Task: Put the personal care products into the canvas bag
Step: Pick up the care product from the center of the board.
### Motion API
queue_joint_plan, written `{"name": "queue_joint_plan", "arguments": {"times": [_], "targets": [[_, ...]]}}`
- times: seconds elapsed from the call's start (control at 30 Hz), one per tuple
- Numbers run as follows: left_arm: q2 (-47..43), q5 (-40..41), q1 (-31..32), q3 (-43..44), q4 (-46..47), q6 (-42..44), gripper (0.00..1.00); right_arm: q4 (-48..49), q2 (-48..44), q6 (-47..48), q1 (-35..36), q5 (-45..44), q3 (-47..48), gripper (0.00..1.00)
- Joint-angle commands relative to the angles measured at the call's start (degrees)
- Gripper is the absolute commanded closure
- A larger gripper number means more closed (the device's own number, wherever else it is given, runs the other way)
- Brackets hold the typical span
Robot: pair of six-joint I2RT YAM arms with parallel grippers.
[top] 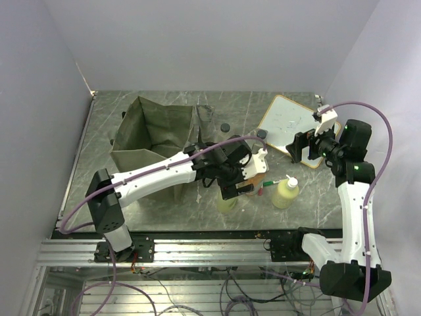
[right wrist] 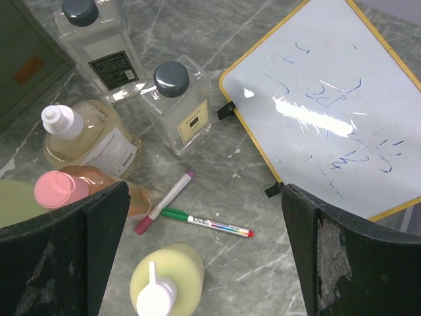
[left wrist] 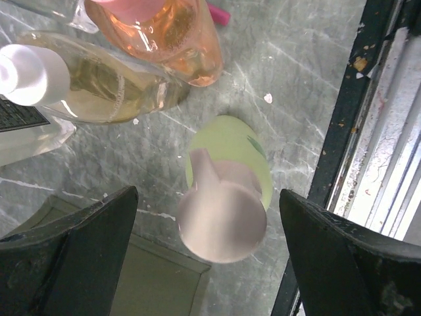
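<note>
My left gripper [top: 235, 189] [left wrist: 209, 197] is open and hangs over a pale yellow-green bottle [left wrist: 227, 155] [top: 227, 203] with a beige pump cap. The cap sits between the fingers, apart from both. Behind this bottle stand an orange bottle [left wrist: 171, 33] [right wrist: 59, 189], an amber bottle [left wrist: 99, 85] [right wrist: 89, 141] with a white cap, and a clear bottle [left wrist: 26, 131]. A second yellow-green pump bottle [top: 286, 192] [right wrist: 168, 280] stands to the right. Two clear bottles with dark caps [right wrist: 177, 105] [right wrist: 95, 46] stand further back. The olive canvas bag [top: 154, 131] stands open at the left. My right gripper [top: 301, 148] [right wrist: 204, 191] is open and empty, high above the table.
A whiteboard [top: 289, 125] [right wrist: 335, 112] with a yellow frame lies at the back right. A red marker [right wrist: 164, 203] and a green marker [right wrist: 207, 222] lie between the bottles and the board. The table's metal front rail [left wrist: 368, 131] runs close to the left gripper.
</note>
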State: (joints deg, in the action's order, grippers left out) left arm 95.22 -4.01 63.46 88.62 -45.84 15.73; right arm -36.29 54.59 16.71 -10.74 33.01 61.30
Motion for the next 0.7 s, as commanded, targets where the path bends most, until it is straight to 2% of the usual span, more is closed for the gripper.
{"name": "queue_joint_plan", "arguments": {"times": [0.0, 0.27, 0.5, 0.67], "targets": [[1.5, 1.2, 0.3, -0.7, 1.5, -0.9, 0.03, 1.2, -1.0, -0.4, -0.5, 1.3, -0.7, 0.0], [2.9, 0.0, 0.3, -1.2, 1.4, -0.6, 0.16, 2.2, -2.5, -0.4, -0.7, 1.7, -2.3, 0.0], [4.0, -0.3, 0.3, -0.1, 0.4, -0.2, 0.34, 2.2, -2.3, -0.1, -0.7, 2.1, -2.5, 0.0], [3.3, -1.1, 0.3, 1.0, -0.7, 0.8, 0.56, 2.5, -2.2, 0.0, -0.7, 2.3, -2.8, 0.0]]}}
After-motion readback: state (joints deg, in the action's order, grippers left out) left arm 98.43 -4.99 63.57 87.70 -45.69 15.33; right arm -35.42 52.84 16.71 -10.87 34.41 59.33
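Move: The green pump bottle stands upright almost directly under the left hand, perhaps 1 cm back, with its middle about 7 cm below. From this hand the orange bottle is roughly 6 cm ahead and 10 cm right, the gold bottle 10 cm ahead and 5 cm right, and the yellow lotion bottle 20 cm right and about level. From the right hand the green bottle lies some 23 cm left and 11 cm back, well below. The left hand's pads come to the green bottle from both sides, just under its pink pump cap, the fingers closing from wide open to a bit over half. Meanwhile the hand sinks almost straight down, about 3 cm in all and mostly at the start, so that the cap comes up between the fingers; the wrist hardly turns. ##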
